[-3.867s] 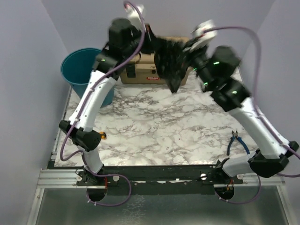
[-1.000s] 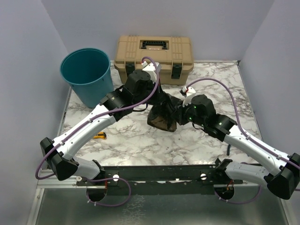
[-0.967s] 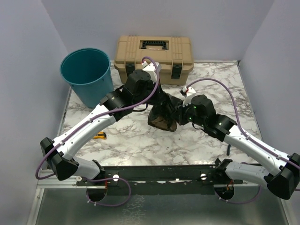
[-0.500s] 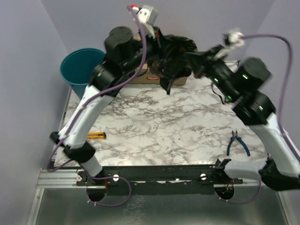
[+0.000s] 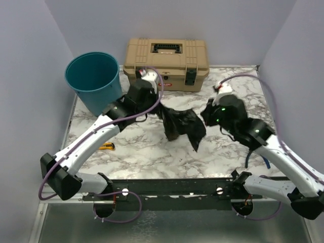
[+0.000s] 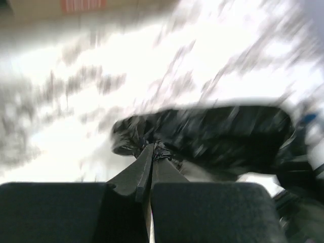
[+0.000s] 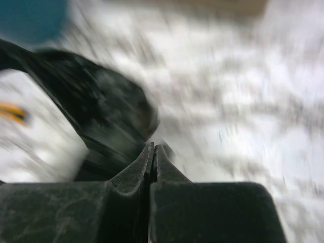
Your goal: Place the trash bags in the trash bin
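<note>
The black trash bag [image 5: 183, 126] hangs crumpled over the marble table's middle, a tail trailing toward the front. My left gripper [image 5: 161, 109] is shut on its left end. In the left wrist view a twist of film sits pinched at the tips of the left gripper [image 6: 153, 147], and the trash bag [image 6: 212, 131] stretches away to the right. My right gripper [image 5: 205, 115] is shut just off the bag's right edge. In the blurred right wrist view the right gripper [image 7: 153, 146] shows no film between its tips, and the trash bag [image 7: 101, 111] lies beside them. The teal trash bin [image 5: 93, 76] stands at the back left.
A tan toolbox [image 5: 167, 54] stands against the back wall beside the bin. A yellow utility knife [image 5: 106, 147] lies near the left arm. Blue-handled pliers [image 5: 247, 157] peek from under the right arm. Walls close in on both sides.
Both arms have come down from high over the toolbox to low over the table. The bag has dropped with them and now hangs over the marble.
</note>
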Motion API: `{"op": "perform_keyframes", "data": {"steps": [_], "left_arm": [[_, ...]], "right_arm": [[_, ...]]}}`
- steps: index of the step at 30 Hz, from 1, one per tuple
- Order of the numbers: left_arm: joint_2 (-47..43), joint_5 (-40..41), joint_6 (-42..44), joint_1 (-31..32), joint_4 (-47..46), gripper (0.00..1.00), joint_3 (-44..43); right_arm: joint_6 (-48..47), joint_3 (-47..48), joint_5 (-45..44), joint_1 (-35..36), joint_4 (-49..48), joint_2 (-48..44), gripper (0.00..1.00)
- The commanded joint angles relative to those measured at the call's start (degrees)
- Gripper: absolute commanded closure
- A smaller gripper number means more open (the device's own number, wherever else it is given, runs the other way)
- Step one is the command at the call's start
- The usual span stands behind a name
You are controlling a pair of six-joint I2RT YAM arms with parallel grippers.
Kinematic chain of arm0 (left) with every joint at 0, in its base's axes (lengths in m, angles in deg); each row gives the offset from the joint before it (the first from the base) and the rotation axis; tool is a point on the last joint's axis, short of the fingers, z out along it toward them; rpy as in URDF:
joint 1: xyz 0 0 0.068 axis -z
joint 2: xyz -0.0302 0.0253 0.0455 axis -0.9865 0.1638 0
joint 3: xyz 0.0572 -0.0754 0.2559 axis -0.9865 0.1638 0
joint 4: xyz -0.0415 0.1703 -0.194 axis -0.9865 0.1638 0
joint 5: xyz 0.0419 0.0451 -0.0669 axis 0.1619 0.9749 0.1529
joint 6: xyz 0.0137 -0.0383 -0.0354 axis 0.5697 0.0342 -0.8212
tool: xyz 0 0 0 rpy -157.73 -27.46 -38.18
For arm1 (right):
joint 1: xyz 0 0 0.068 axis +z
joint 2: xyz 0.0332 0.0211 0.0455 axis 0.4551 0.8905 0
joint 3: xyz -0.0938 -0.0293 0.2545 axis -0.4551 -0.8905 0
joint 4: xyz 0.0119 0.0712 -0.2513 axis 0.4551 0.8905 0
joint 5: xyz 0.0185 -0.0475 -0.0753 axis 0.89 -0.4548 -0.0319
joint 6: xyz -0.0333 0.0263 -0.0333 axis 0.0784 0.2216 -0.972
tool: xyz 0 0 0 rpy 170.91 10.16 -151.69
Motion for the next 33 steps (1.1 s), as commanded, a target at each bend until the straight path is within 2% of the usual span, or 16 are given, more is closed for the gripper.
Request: {"op": "perform_keyframes", "data": {"steps": [1, 6, 11, 15, 18, 20, 25, 29, 33], "left_arm": [[-1.01, 0.6, 3.55, -0.38, -2.71, 1.0, -16.72], [-2.86, 0.25, 2.5, -0.46, -2.49, 1.0, -17.7], [0.1, -3.15, 3.38, -0.46, 2.09, 1.0, -22.6], [6.63, -4.82, 2.15, -0.39, 8.75, 1.0, -28.67], [9.18, -6.9, 1.94, 0.67, 9.9, 1.0, -30.14], [10.62, -6.1, 0.84, 1.97, 10.1, 1.0, -31.09], [14.29, -1.79, -2.06, 5.57, 11.19, 1.0, -34.43], [16.12, 0.02, -4.4, 6.26, 11.26, 1.0, -37.74], [16.01, 4.36, -5.71, 6.18, 11.27, 1.0, -40.54]], "right_arm": [[-1.64, 12.23, -3.1, -0.19, -2.93, -3.54, 0.99], [0.95, 7.02, 1.73, -0.18, -5.76, -7.53, 0.99], [2.59, 2.48, 7.56, -0.17, -10.34, -10.43, 0.71], [2.36, 3.61, 21.49, -0.15, -12.17, -5.82, 0.63], [2.34, 3.22, 32.02, -0.2, -15.68, -1.69, 0.57], [3.59, 2.91, 35.93, 0.13, -18.81, 1.34, 0.56], [7.52, 0.32, 33.45, 3.83, -28.87, 5.46, 0.56], [11.71, -3.86, 30.05, 5.86, -37.9, 9.43, 0.6], [14.36, -9.88, 18.92, 9.99, -44.87, 11.55, 0.6]]}}
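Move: The left hand holds one end of the black trash bag; its middle lies about 10 cm to the right, 4 cm back and 6 cm below. From this hand the trash bin is some 30 cm left and 10 cm farther out, and the toolbox about 26 cm ahead, 3 cm right. From the right hand, shut at the bag's far edge, the bag's middle is roughly 10 cm left, level fore and aft, and 6 cm below. Both hands jerk upward together with the bag, the left rising about 19 cm with its fingertips tipping up and the right about 16 cm; the left keeps its pinch, then sinks partway and carries the bag some 9 cm to the right, ending about 12 cm above its start. The right lets go of the bag's edge near the top, opens to not quite half, then sinks to just above its starting height and sweeps about 16 cm left and slightly back to the bag under the left hand, turning some 30 degrees counter-clockwise as its left side rolls up. ##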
